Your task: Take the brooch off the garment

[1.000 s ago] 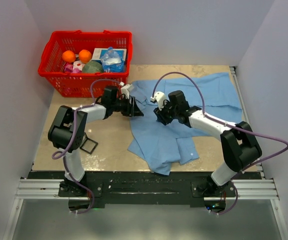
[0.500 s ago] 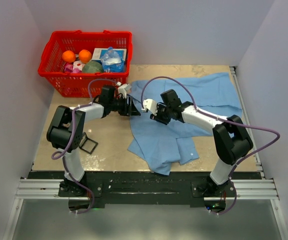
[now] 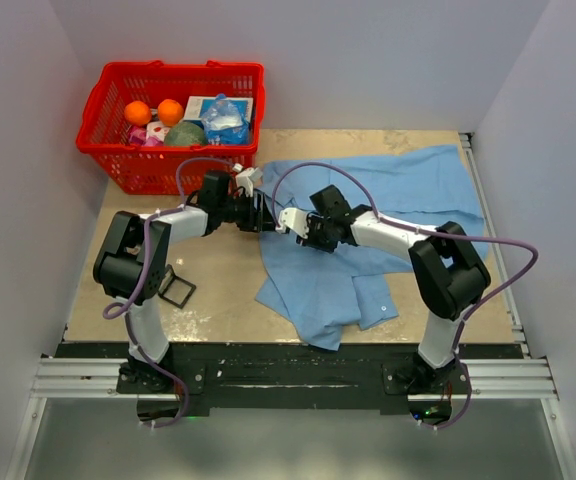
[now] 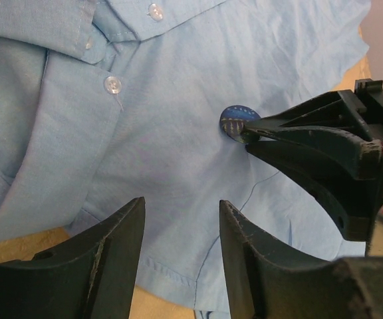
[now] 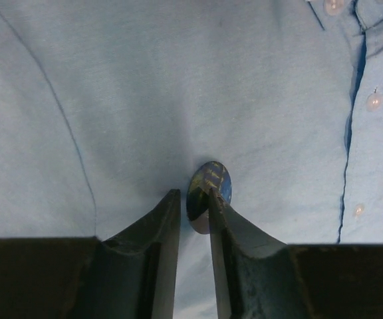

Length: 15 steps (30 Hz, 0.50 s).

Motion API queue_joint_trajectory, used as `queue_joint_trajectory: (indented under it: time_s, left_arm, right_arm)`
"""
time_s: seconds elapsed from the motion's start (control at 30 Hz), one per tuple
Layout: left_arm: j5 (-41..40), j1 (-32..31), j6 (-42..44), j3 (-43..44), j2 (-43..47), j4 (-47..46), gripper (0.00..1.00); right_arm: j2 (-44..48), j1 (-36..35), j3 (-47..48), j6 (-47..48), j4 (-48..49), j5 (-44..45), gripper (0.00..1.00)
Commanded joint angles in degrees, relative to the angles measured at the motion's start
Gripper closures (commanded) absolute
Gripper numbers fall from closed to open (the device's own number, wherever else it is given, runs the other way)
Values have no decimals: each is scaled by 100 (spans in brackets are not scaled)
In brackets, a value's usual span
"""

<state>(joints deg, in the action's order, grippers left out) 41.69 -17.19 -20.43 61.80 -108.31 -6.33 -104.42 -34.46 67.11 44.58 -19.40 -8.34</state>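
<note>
The light blue shirt (image 3: 408, 185) lies spread over the right half of the table. The brooch (image 5: 211, 181), a small dark round disc, is pinned to its front and also shows in the left wrist view (image 4: 235, 119). My right gripper (image 5: 193, 199) is nearly closed, its fingertips still closing around the brooch's edge, and the disc stands tilted up off the cloth. In the top view the right gripper (image 3: 290, 232) hides the brooch. My left gripper (image 4: 180, 203) is open and empty just above the shirt's left edge, facing the right gripper (image 4: 248, 136); in the top view it (image 3: 264, 216) sits close beside it.
A red basket (image 3: 168, 110) with oranges and packets stands at the back left. A black square open frame (image 3: 176, 290) lies on the table beside the left arm's base. White shirt buttons (image 4: 112, 84) run above the brooch. Walls close in on both sides.
My right gripper has turned and lowered over the shirt and now meets the left gripper at the brooch. The left arm has hardly moved.
</note>
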Motion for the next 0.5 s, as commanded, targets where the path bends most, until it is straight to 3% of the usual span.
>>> queue_joint_trajectory:
  time_s: [0.0,0.33,0.47]
  left_arm:
    - [58,49,-14,166,91,-176,47]
    - [164,49,-84,297,-50,-193,47]
    - [339,49,-119,280,-67,-290,47]
  right_arm:
    - [-43,-43,302,-63,279,447,75]
    - [-34,-35,303,-309,287,605,90]
    - [44,-35,241,-633,357,701,100]
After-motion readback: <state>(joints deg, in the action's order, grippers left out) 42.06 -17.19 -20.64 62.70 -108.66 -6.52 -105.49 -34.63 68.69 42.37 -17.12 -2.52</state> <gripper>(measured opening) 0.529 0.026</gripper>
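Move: The brooch lies practically at the right hand's fingertips, about 1 cm ahead and 1 cm below the hand point, level sideways. The shirt's button placket runs roughly 6 cm ahead of this hand, and the short sleeve lies some 12 cm back and 12 cm to its right. From the idle left hand the brooch is about 10 cm to the right, 2 cm back and 4 cm lower. Forward by about 2 cm, with a slight dip and then a rise of under 1 cm, the right hand goes low over the shirt while its fingers close from roughly a third open to nearly shut. The fingertips pinch the brooch from its two sides, the wrist turning only some 5 degrees. ##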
